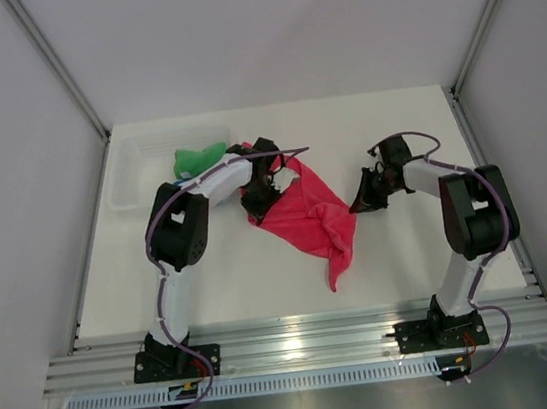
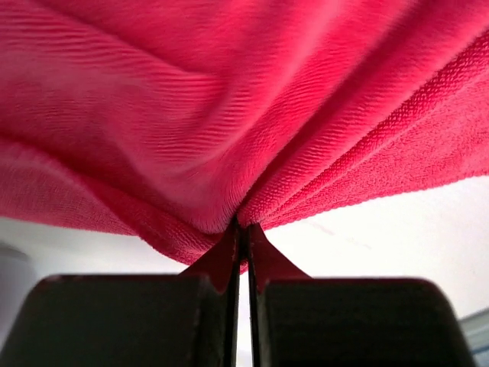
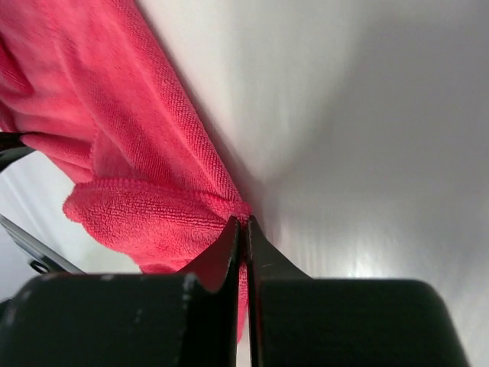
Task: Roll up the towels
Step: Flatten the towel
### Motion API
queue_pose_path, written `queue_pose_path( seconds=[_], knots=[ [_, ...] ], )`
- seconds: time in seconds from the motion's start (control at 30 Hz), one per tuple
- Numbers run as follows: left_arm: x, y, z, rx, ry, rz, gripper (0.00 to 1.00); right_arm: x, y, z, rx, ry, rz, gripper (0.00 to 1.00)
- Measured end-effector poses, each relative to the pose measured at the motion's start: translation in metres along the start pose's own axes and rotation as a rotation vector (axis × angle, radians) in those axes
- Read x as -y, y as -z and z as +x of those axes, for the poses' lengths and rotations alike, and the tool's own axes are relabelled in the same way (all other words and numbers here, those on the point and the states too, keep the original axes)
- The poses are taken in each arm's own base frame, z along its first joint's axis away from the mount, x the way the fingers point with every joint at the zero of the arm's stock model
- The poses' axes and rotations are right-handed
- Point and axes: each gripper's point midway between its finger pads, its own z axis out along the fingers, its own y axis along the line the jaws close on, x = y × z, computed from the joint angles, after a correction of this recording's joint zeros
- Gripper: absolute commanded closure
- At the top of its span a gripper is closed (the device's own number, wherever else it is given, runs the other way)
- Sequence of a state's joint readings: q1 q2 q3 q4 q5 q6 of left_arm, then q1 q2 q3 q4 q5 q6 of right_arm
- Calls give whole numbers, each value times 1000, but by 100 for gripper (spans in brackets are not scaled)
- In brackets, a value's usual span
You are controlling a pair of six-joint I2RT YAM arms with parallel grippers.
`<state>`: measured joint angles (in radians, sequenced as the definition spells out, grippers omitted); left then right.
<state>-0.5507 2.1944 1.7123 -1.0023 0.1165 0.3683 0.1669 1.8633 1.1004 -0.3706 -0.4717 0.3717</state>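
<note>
The pink towel [image 1: 305, 215] is crumpled in the middle of the table, with a tail trailing toward the near edge. My left gripper [image 1: 258, 203] is at its far left part. In the left wrist view its jaws [image 2: 243, 227] are shut on a bunched fold of the pink towel [image 2: 229, 99]. My right gripper [image 1: 359, 203] is at the towel's right tip, shut [image 3: 243, 222] on a hemmed corner of the pink towel [image 3: 137, 214]. The green towel [image 1: 198, 159] lies bunched at the back left, in the basket. No blue towel is clearly in view.
A white plastic basket [image 1: 132, 178] stands at the back left corner, with the green towel inside it. White walls with metal posts close in the table on three sides. An aluminium rail [image 1: 302, 347] runs along the near edge by the arm bases.
</note>
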Motion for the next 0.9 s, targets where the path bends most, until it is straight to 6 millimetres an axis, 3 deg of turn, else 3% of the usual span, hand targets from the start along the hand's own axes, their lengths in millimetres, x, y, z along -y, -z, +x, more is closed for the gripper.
queue_pose_path(
  seconds=[0.23, 0.43, 0.53, 0.6, 0.63, 0.67, 0.8, 0.9],
  knots=[
    [-20, -2, -51, 113, -30, -88, 99, 7, 38, 24, 53, -105, 10, 99],
    [-40, 4, -94, 195, -44, -182, 99, 14, 39, 57, 29, -182, 17, 95],
    [-42, 10, -105, 222, -49, -198, 99, 16, 35, 66, 26, -209, 16, 90],
    [-42, 11, -107, 224, -51, -201, 88, 14, 33, 69, 27, -217, 12, 84],
    [-42, 11, -106, 220, -54, -203, 66, 14, 33, 70, 28, -217, 14, 82],
    [-44, 11, -105, 215, -59, -211, 59, 14, 33, 71, 27, -219, 19, 80],
    [-45, 13, -102, 210, -52, -204, 44, 19, 38, 75, 38, -229, 63, 78],
    [-35, 22, -97, 213, -56, -158, 29, 19, 53, 70, 90, -219, 78, 78]
  ],
)
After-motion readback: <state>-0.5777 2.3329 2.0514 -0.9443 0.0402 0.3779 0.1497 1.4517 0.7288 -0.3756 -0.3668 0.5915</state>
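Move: Each hand has a corner of the red towel pinched low over the table. From the left hand, the open spot its corner goes to is about 10 cm ahead and 5 to the right; the towel's bunched middle is 13 cm right and 2 ahead, the green towel in the bin 22 ahead and 12 left. The right hand's spot lies 8 cm back and 2 right, with the towel's near tail about 20 back and 7 left. Keeping its pinch, the left hand draws its corner about 10 cm forward and some 5 cm right, low over the table and rising slightly, with the fingertips tilting outward by 15 to 20 degrees; there it stops, opens wide to let go and starts to lift and ease back. Meanwhile the right hand drags its corner about 8 cm back and a little right, rising a couple of centimetres and coming down again while turning slightly clockwise, then loosens its fingers partway and begins to rise. ##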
